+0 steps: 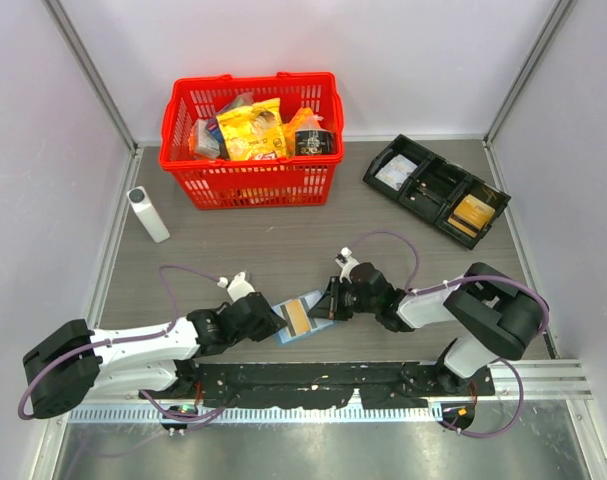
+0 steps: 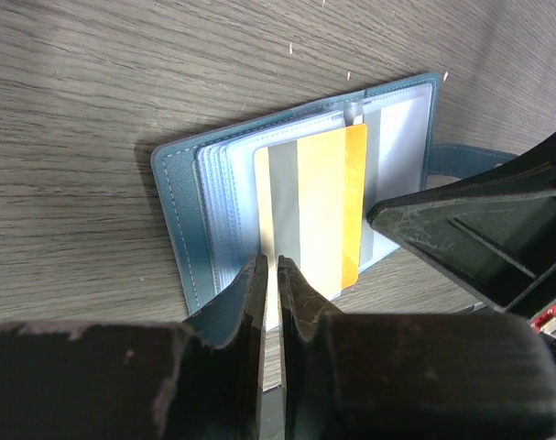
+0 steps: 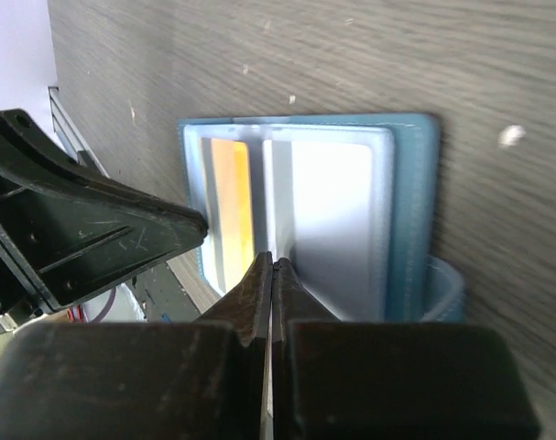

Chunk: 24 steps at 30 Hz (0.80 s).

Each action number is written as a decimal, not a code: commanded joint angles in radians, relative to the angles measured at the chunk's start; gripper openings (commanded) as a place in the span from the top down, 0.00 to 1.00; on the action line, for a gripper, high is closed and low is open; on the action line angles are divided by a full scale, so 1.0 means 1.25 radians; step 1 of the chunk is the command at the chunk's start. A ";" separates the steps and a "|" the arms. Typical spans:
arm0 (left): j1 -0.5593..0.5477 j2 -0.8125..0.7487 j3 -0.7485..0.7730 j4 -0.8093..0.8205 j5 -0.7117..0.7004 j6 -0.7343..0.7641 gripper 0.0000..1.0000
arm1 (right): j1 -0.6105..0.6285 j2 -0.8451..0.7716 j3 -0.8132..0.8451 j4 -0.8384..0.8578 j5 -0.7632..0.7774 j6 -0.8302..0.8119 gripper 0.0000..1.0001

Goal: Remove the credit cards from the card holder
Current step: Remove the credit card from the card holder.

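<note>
The blue card holder (image 1: 312, 302) lies open on the table between my two arms, its clear sleeves facing up (image 2: 181, 183) (image 3: 415, 211). A tan-gold credit card (image 1: 297, 318) with a grey stripe sticks slightly out of a sleeve toward the right arm. My left gripper (image 1: 275, 322) (image 2: 273, 268) is shut on the card's near edge. My right gripper (image 1: 328, 305) (image 3: 274, 264) is shut at the opposite side, its tips pinching the edge of a clear sleeve. Another card, white with a grey stripe, shows through the clear sleeve by my right gripper.
A red basket (image 1: 253, 166) full of packets stands at the back. A black compartment tray (image 1: 385, 166) at the back right holds a tan item (image 1: 473, 212). A white upright bottle (image 1: 148, 213) stands at the left.
</note>
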 commanded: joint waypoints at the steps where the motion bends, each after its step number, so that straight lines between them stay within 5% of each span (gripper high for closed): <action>1: 0.006 0.008 -0.019 -0.026 -0.007 0.002 0.87 | -0.047 -0.030 -0.033 0.062 -0.027 0.010 0.99; 7: 0.007 0.017 -0.016 -0.020 -0.002 0.006 0.88 | -0.073 -0.057 -0.043 0.066 -0.063 0.002 0.99; 12: 0.007 0.028 -0.014 -0.016 0.003 0.009 0.88 | -0.064 -0.038 -0.030 0.099 -0.082 0.011 0.73; 14: 0.007 0.030 -0.014 -0.015 0.004 0.009 0.88 | -0.057 -0.025 -0.024 0.107 -0.082 0.012 0.71; 24: 0.007 0.035 -0.014 -0.008 0.008 0.011 0.89 | -0.029 0.063 0.005 0.164 -0.101 0.021 0.70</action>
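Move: The bank card lies in its clear sleeve in the open card holder, its middle some 3 cm to the right of my left fingertips, 1 cm ahead and about 1 cm lower. From my shut right fingertips it is about 3 cm to the left, level with them ahead and 1 cm lower. The white right pocket's middle lies some 3 cm right of my right tips and 1 cm ahead; the sleeve stack's middle is about 2 cm left of my left tips and 1 cm ahead. With my left fingertips staying on the sleeve beside the card's left edge, I draw my shut right fingers about 2 cm right and a little forward, away from the card. Then I open them roughly a third, lifting about 1 cm while coming back left and slightly back, and lower them again to the card's right edge, almost where they began. ##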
